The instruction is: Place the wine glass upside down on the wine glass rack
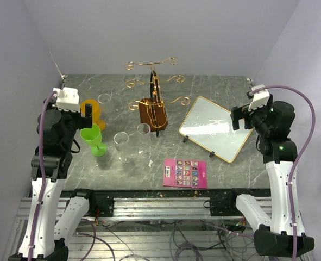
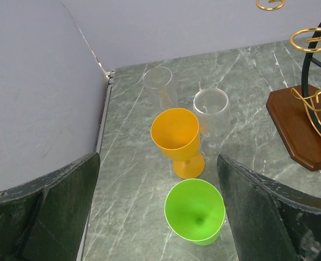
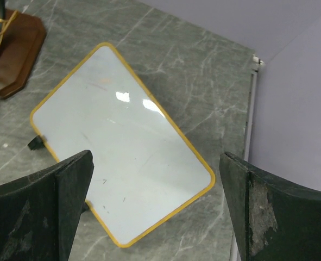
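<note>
Several wine glasses stand on the left of the marble table: a green one [image 1: 96, 138] [image 2: 195, 211], an orange one [image 1: 91, 111] [image 2: 176, 136] and clear ones [image 1: 121, 145] [image 2: 212, 111]. The wine glass rack [image 1: 153, 89], gold wire on a brown wooden base [image 2: 301, 125], stands mid-table with nothing hanging on it. My left gripper [image 1: 87, 117] [image 2: 157, 160] hovers open above the green and orange glasses, touching neither. My right gripper [image 1: 237, 117] [image 3: 156, 157] hangs open and empty at the right, above the board.
A yellow-framed white board [image 1: 214, 128] [image 3: 122, 147] leans on small feet right of the rack. A pink card [image 1: 186, 173] lies near the front edge. Walls close in the table on the left, back and right.
</note>
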Robot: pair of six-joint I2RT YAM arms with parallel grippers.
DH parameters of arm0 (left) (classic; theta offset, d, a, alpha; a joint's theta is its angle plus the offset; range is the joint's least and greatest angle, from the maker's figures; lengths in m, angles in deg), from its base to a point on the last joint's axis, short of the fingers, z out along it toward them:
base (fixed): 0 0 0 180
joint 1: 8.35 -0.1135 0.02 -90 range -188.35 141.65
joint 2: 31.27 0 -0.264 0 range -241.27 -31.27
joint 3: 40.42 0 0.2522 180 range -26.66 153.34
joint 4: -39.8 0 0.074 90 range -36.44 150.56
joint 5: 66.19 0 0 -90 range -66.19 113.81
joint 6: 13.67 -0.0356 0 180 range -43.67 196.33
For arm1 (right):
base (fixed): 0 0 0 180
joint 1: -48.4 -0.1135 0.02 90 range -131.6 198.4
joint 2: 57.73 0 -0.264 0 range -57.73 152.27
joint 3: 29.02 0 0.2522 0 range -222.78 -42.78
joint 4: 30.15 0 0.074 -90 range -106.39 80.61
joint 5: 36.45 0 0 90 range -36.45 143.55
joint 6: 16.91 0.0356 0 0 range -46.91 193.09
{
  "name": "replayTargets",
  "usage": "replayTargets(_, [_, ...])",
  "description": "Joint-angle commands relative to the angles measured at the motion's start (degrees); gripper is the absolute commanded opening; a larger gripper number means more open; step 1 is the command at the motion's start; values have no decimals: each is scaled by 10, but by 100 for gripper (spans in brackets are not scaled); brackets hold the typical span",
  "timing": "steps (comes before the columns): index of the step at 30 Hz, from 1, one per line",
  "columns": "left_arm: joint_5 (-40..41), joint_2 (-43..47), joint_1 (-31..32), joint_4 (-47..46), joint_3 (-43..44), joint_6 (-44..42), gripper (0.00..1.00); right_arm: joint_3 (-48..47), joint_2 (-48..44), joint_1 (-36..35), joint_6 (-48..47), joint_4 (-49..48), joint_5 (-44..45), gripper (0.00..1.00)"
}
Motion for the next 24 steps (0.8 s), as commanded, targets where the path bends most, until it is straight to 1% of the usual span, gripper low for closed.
replayTargets(1, [-20, 4, -7, -28, -9, -4, 99, -11, 12, 5, -44, 39, -74, 100])
replayTargets(4, [-41, 4, -7, -24, -13, -12, 99, -3, 22, 2, -69, 55, -110, 99])
replayTargets(5, [-50, 3, -7, -23, -15, -14, 99, 2, 24, -1, -89, 63, -134, 99])
replayTargets(9, [-83, 3, -7, -21, -24, -18, 99, 16, 35, -10, -160, 110, -183, 99])
replayTargets(13, [-85, 0, -7, -25, -29, -19, 99, 43, 42, -29, -205, 129, -164, 99])
replayTargets(17, [-94, -4, -7, -29, -37, -26, 99, 93, 27, -56, -203, 96, -147, 98])
replayTargets(21, [-163, -15, -7, -19, -49, -44, 99, 130, 23, -95, -193, 58, -151, 98])
replayTargets(23, [-224, -20, -7, -7, -54, -54, 99, 147, 28, -112, -189, 37, -152, 97])
replayTargets(24, [-268, -24, -7, 0, -57, -63, 99, 155, 33, -120, -186, 25, -153, 97])
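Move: The right gripper is high over the table; the right-hand clear glass lies about 37 cm to its left, 6 cm back and 24 cm down. From it, the whiteboard is 4 cm left and 6 cm ahead, the pink book 18 cm left and 17 cm back. From the left gripper, the left-hand clear glass is about 15 cm right, 7 cm back and 27 cm down, the green goblet 4 cm right and 4 cm back. Drop the open right gripper about 13 cm over the whiteboard while swinging it some 8 cm left and drawing it back a little, turning it roughly 30 degrees counter-clockwise and tipping the fingers down, towards the right-hand clear glass. Bring the open left gripper down and right, about 4 cm each way, turning clockwise towards the left-hand clear glass. ##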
